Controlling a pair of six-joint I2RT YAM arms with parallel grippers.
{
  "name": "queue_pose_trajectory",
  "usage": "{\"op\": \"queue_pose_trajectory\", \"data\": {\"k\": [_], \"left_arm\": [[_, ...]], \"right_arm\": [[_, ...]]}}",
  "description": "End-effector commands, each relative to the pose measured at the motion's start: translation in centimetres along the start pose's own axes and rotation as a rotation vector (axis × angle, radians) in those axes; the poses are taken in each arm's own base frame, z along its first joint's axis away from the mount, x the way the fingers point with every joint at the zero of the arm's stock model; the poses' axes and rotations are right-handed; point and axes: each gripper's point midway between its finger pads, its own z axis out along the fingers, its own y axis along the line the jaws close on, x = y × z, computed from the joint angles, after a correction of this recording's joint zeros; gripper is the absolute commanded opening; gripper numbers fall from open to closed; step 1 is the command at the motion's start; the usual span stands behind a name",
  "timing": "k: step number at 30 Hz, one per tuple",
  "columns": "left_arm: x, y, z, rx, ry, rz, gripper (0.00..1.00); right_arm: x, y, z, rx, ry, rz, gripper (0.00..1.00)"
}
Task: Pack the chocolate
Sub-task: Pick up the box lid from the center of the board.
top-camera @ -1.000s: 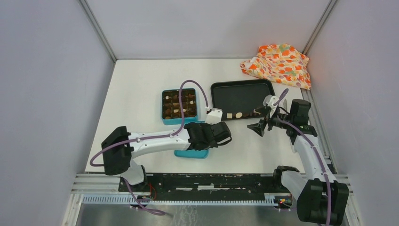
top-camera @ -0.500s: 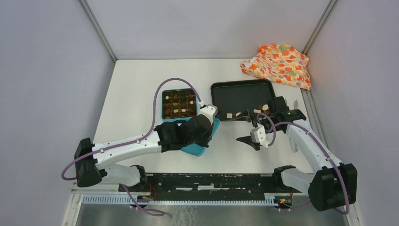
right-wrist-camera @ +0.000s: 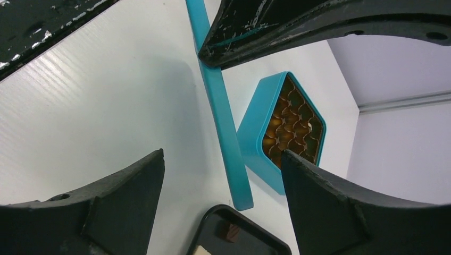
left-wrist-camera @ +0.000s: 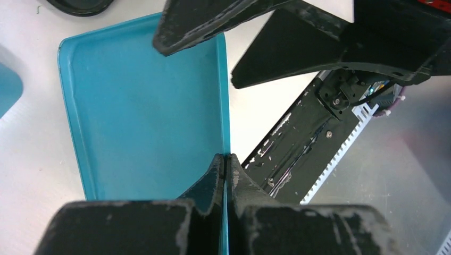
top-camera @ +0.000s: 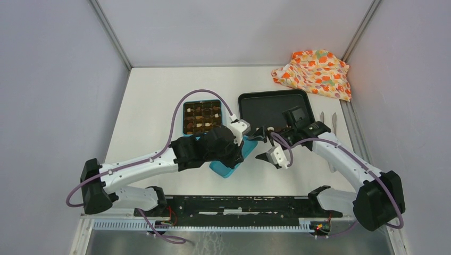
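Observation:
My left gripper [left-wrist-camera: 226, 159] is shut on the rim of the teal lid [left-wrist-camera: 143, 106], holding it tilted above the table [top-camera: 232, 158]. My right gripper [top-camera: 262, 143] stands open at the lid's far edge. From the right wrist the lid [right-wrist-camera: 220, 111] shows edge-on between the spread fingers [right-wrist-camera: 122, 186], not pinched. Left of the lid sits the open teal box [top-camera: 186, 130] with chocolate [top-camera: 202, 118] in its cells [right-wrist-camera: 290, 125]. A few loose chocolate pieces [top-camera: 271, 128] lie at the near edge of the black tray [top-camera: 274, 103]; one brown piece [right-wrist-camera: 219, 231] shows from the right wrist.
An orange flowery cloth [top-camera: 315, 71] lies bunched in the back right corner. Metal tongs [top-camera: 328, 119] lie right of the black tray. Grey walls close in the table on three sides, and a black rail [top-camera: 239, 204] runs along the near edge.
The left arm has carried the lid up, tilting it. The right arm has swung left from the tray's right side, bringing its open jaws to the lid's edge.

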Motion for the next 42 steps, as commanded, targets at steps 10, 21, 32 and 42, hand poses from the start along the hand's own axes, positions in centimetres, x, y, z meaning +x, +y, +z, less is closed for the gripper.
{"op": "queue_pose_trajectory", "data": {"k": [10, 21, 32, 42], "left_arm": [[-1.8, -3.0, 0.1, 0.183, 0.005, 0.168, 0.02], [-2.7, -2.0, -0.4, 0.151, -0.022, 0.170, 0.02], [-7.0, -0.5, -5.1, 0.070, -0.318, 0.132, 0.79], [-10.4, 9.4, -11.5, -0.413, -0.641, -0.055, 1.00]], "right_arm": [[1.3, 0.4, 1.3, -0.024, 0.060, 0.041, 0.50], [0.1, 2.2, 1.0, -0.032, 0.048, 0.046, 0.09], [-1.2, 2.2, -0.9, 0.131, 0.035, 0.247, 0.00], [-1.9, -0.6, -3.9, 0.303, -0.040, 0.548, 0.00]]}}
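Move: Between the right hand's open fingers lies one end of the box lid's upper edge; the lid's middle is about 7 cm to its left, 3 cm back and 5 cm lower. The left hand still pinches that edge, the lid's middle about 2 cm left of it, 1 cm ahead and 5 cm below. From the right hand the tray lies some 17 cm ahead, 9 cm right and 17 cm down; the chocolate box about 16 cm ahead, 21 cm left. Passing the lid across: the right hand sinks about 3 cm and shuts its fingers on the lid's end while the left keeps its pinch. The left then opens wide and draws off up, left and forward, some 14 cm, fingertips tilting up. The right, gripping alone, rises about 3 cm and moves as far right, turning clockwise and rolling some 30 degrees in all. ##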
